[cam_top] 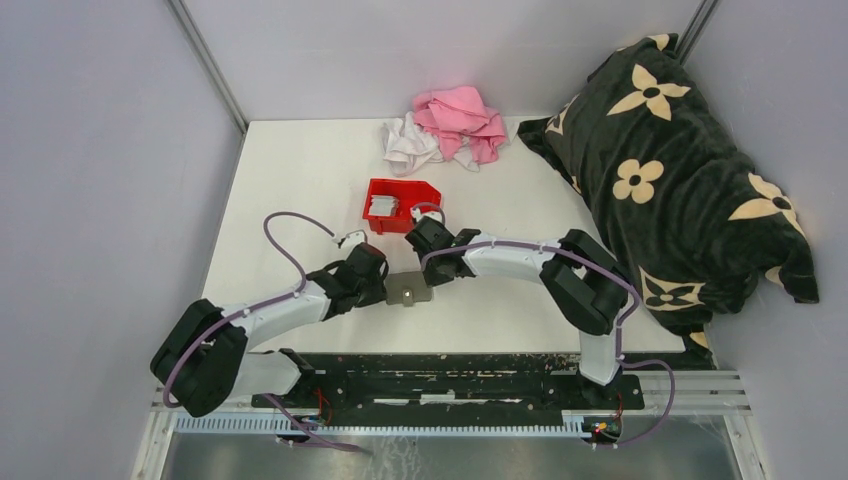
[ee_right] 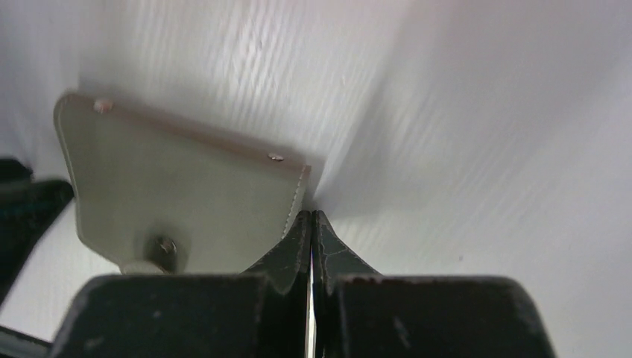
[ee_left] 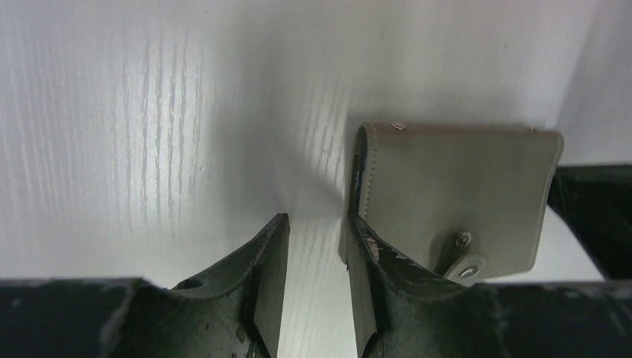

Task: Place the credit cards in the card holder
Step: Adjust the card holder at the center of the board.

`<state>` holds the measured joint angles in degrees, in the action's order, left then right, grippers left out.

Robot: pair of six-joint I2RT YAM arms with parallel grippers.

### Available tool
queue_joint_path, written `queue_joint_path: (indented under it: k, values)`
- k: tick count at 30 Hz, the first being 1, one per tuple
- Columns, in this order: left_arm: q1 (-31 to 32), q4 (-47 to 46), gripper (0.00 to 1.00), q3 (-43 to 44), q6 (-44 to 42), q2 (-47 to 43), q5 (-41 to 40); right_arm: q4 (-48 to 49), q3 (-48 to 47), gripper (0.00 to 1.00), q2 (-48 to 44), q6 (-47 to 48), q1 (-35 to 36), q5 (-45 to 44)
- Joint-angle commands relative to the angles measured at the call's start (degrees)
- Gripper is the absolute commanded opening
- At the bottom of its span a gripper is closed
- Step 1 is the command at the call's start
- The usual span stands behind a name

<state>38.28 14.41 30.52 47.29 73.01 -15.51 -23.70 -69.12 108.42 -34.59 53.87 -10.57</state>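
The card holder (cam_top: 408,290) lies closed and flat on the white table between my two grippers, its snap tab facing the arms. In the left wrist view it (ee_left: 454,186) sits just right of my left gripper (ee_left: 317,233), which is open with only bare table between its fingers; the right finger (ee_left: 367,257) rests against the holder's left edge. My right gripper (ee_right: 311,221) is shut with nothing in it, its tips at the right corner of the card holder (ee_right: 186,194). The credit cards (cam_top: 383,206) lie as a light grey stack inside a red bin (cam_top: 410,190).
Behind the bin lies a heap of pink and white cloths (cam_top: 450,125). A black flowered pillow (cam_top: 680,170) fills the back right corner. Grey walls close in the table on the left, the back and the right.
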Motion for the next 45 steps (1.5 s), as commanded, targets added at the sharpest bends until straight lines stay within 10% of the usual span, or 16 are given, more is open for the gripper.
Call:
queue_joint_path:
  k: [1,20,29,32,36,45]
  values:
    - [0.8,0.6,0.42,-1.0,3.6,-3.2,1.7,6.4,-6.4,0.01,3.1,1.4,-1.1,1.6]
    - [1.0,1.6,0.44,0.3,5.3,-7.4,3.2,3.6,-17.9,0.06,9.6,5.5,-3.0,1.9]
    - [1.0,10.5,0.49,8.8,3.3,-11.8,-3.7,0.6,-20.7,0.57,1.9,13.1,-3.3,-0.3]
    - [1.0,12.3,0.52,11.8,1.9,-13.4,-6.1,-1.6,-23.4,0.99,-1.5,15.6,-3.2,-1.0]
    - [1.0,12.8,0.56,13.5,-0.7,-16.0,-9.1,1.7,-24.0,1.0,-5.1,12.1,-3.9,-6.4]
    - [0.1,14.8,0.73,14.1,1.1,-17.9,-11.8,-3.6,-41.6,0.92,6.3,21.6,-9.2,15.2]
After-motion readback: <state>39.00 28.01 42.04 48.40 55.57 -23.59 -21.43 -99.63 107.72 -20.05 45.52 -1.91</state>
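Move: The card holder lies flat between the hands, at about fingertip height or 1 cm lower. Its middle is some 5 cm to the right of the left hand and about 1 cm ahead; from the right hand it is about 5 cm left and 2 cm back. The red box stands about 16 cm ahead of the right hand and 6 cm left, with its card stack 16 cm ahead and 10 cm left. From the left hand the box is some 18 cm ahead and 4 cm right. Shut right fingertips, already on the holder's right edge near its far corner, push it forward and left, travelling about 6 cm each way, while a left finger on the left edge draws back 1.5 cm to turn it. Both hands then come free: the right opens wide, rising 20 cm and going forward towards the red box; the left lifts 13 cm, opening further, its fingers tipping forward. ##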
